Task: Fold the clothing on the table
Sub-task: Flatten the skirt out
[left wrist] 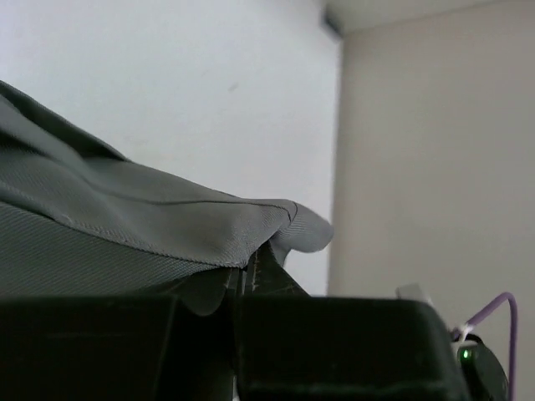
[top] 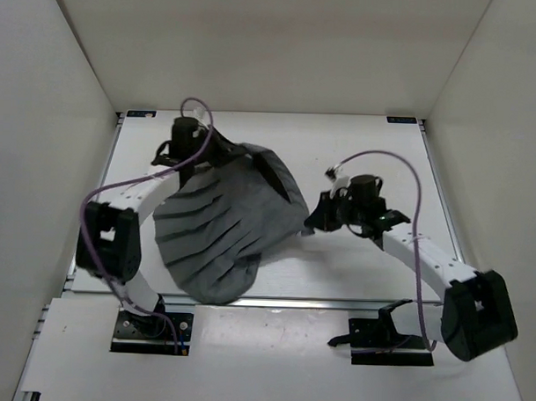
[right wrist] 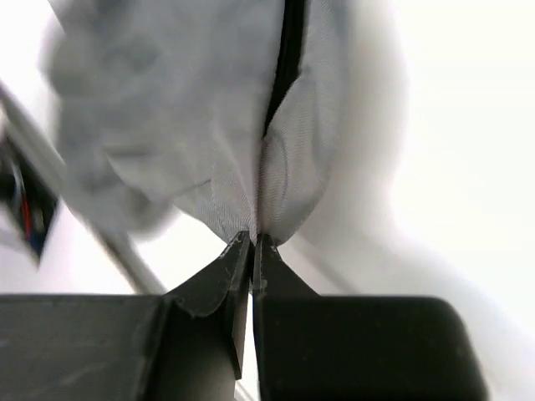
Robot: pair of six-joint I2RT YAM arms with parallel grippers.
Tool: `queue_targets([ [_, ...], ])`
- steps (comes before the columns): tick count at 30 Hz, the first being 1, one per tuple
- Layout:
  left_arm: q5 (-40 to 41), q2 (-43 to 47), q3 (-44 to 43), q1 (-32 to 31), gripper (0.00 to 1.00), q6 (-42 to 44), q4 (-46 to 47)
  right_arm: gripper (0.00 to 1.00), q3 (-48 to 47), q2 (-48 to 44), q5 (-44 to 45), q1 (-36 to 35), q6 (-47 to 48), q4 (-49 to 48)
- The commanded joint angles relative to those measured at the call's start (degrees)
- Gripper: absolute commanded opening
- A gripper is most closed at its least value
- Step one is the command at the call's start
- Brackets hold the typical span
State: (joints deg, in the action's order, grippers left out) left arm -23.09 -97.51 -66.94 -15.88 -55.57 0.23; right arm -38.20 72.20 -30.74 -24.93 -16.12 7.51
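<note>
The dark grey pleated clothing [top: 228,221] is held up in the air over the left half of the white table [top: 362,274], its lower part hanging over the near edge. My left gripper [top: 218,155] is at the garment's far left corner, shut on an edge of the clothing [left wrist: 167,225], which drapes over its fingertips [left wrist: 263,266]. My right gripper [top: 313,221] is at the garment's right edge, shut on a pinch of the clothing [right wrist: 276,192] that rises from between its fingertips [right wrist: 269,247].
A purple cable [top: 388,161] loops above the right arm, another [top: 201,110] above the left. Thin metal rails [top: 317,301] run along the table's near edge. White walls [top: 483,102] close in on the sides and back.
</note>
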Motion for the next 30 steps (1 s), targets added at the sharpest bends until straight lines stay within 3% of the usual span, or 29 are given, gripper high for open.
queue_targets([
  [1,-4.7,12.2,-2.9,4.9,0.0,-2.8,2.1,0.0,-9.5,-7.9,1.0,6.4,5.5,1.7],
  [7,-16.3,26.1,3.0,10.9,0.0,-9.8,6.5,0.0,-21.1,-14.2,-1.6,12.9,13.1,7.5],
  [10,-21.4,30.7,10.0,13.0,0.0,-19.7,17.0,0.0,-24.4,-15.7,-1.8,12.0,15.7,11.6],
  [15,-24.6,33.3,18.0,14.6,0.0,-31.2,29.7,0.0,-31.2,-14.7,-2.9,12.3,20.8,18.9],
  [18,-23.6,30.7,18.5,13.7,0.0,-36.2,35.9,0.0,-34.7,-11.7,-2.7,12.9,22.3,19.9],
  [21,-23.1,24.4,15.4,13.3,0.0,-37.1,37.3,0.0,-38.1,-5.9,-0.7,11.7,23.1,19.0],
  [25,-25.1,10.5,6.1,12.5,0.0,-48.2,51.5,0.0,-48.3,3.5,7.1,10.0,26.7,20.8],
  [30,-29.5,-6.6,-23.0,12.6,0.0,-57.4,57.0,0.0,-66.6,13.7,15.2,11.0,31.4,24.4],
])
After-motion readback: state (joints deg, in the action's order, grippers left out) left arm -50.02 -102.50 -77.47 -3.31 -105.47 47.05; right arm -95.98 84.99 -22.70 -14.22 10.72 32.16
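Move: Both hands already pinch the skirt's waistband ends. The skirt's middle trails about 17 cm back, 5 cm left and 12 cm below the left hand; its hem lies some 34 cm back, 8 cm left and 15 cm below. From the right hand, the skirt's middle is roughly 21 cm left, 2 cm ahead and 5 cm below, and the waistband's middle about 9 cm ahead, 8 cm left and 3 cm above. Still pinching the waistband, both hands raise the skirt 20–25 cm, left swinging back then forward, right ending forward. ##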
